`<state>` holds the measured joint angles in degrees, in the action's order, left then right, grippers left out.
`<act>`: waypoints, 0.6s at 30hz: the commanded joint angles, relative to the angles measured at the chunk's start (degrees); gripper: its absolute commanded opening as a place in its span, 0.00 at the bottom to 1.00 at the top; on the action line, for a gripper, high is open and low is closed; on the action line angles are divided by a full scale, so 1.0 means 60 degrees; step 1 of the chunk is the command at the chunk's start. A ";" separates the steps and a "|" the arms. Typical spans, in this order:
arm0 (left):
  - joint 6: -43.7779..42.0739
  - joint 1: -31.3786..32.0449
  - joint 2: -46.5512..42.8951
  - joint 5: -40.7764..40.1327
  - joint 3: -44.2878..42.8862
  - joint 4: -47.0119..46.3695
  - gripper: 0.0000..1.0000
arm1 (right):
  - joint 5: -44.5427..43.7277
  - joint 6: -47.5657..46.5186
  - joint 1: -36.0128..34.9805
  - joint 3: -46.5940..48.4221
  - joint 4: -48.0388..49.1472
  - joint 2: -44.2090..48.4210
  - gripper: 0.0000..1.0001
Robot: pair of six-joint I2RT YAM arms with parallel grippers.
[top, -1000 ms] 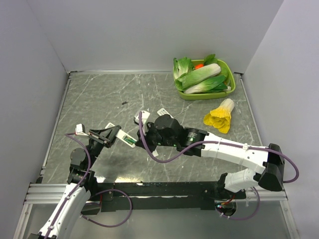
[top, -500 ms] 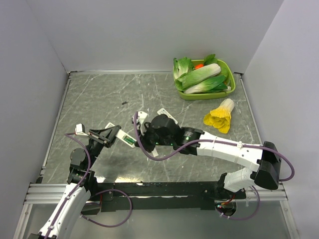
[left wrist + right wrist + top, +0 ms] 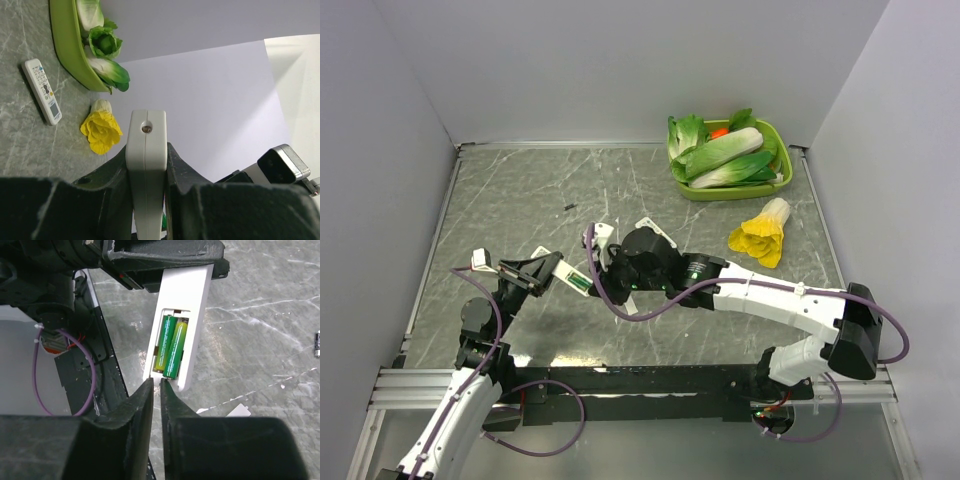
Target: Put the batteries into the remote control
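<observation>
My left gripper [image 3: 542, 268] [image 3: 146, 162] is shut on the slim white remote control [image 3: 566, 270] [image 3: 146, 150] and holds it off the table. Its rear battery compartment faces up and open in the right wrist view, on the remote control [image 3: 192, 295]. Two green batteries [image 3: 171, 345] [image 3: 580, 284] lie side by side in that compartment. My right gripper [image 3: 156, 383] [image 3: 600, 280] has its tips just off the remote's free end, close to the batteries' ends. Its jaws stand a narrow gap apart with nothing between them.
A wider white remote [image 3: 42, 90] with coloured buttons lies on the marble table. A green bowl [image 3: 725, 190] of leafy vegetables sits back right, with a yellow-leafed vegetable [image 3: 760, 235] beside it. A small white flat piece [image 3: 239, 410] and a dark speck [image 3: 567, 207] lie on the tabletop.
The right wrist has shifted slightly left towards the remote's end, and its jaws have parted a little. The left arm and the remote have stayed still.
</observation>
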<state>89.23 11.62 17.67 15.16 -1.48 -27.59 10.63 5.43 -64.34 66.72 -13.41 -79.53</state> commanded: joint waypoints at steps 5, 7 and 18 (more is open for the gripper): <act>0.0289 0.0027 -0.0220 0.0169 0.1872 -0.0601 0.02 | 0.0469 -0.0817 0.0176 0.0394 -0.1002 0.0905 0.38; 0.0246 0.0027 -0.0177 0.0198 0.1843 -0.0572 0.02 | 0.0483 -0.0803 0.0249 0.0292 -0.0900 0.1139 0.42; 0.0070 0.0027 0.0013 0.0389 0.1681 -0.0806 0.02 | 0.1465 0.1786 0.1142 -0.0792 0.0901 0.1200 0.69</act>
<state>89.23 11.62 17.21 16.67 -1.48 -27.86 16.03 7.73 -57.80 63.29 -14.17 -71.99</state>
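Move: The right fingertips are at the near end of the two green batteries in the remote control's open bay; the batteries' middle lies some 3 cm to this hand's left and 1 cm ahead, about 1 cm lower. A white battery cover lies on the table about 9 cm right, 4 cm ahead and 20 cm below; a loose dark battery lies 22 cm ahead and 2 cm right, equally low. From the left hand, the green batteries lie about 5 cm back and 6 cm right, roughly level. The right fingertips come free of the batteries' near end and open wide as the hand backs off to the right, away from the remote control, some 3.5 cm in all. It first eases slightly back, then swings up about 2.5 cm and a little forward. The left hand keeps its grip on the remote control and holds it nearly still. ##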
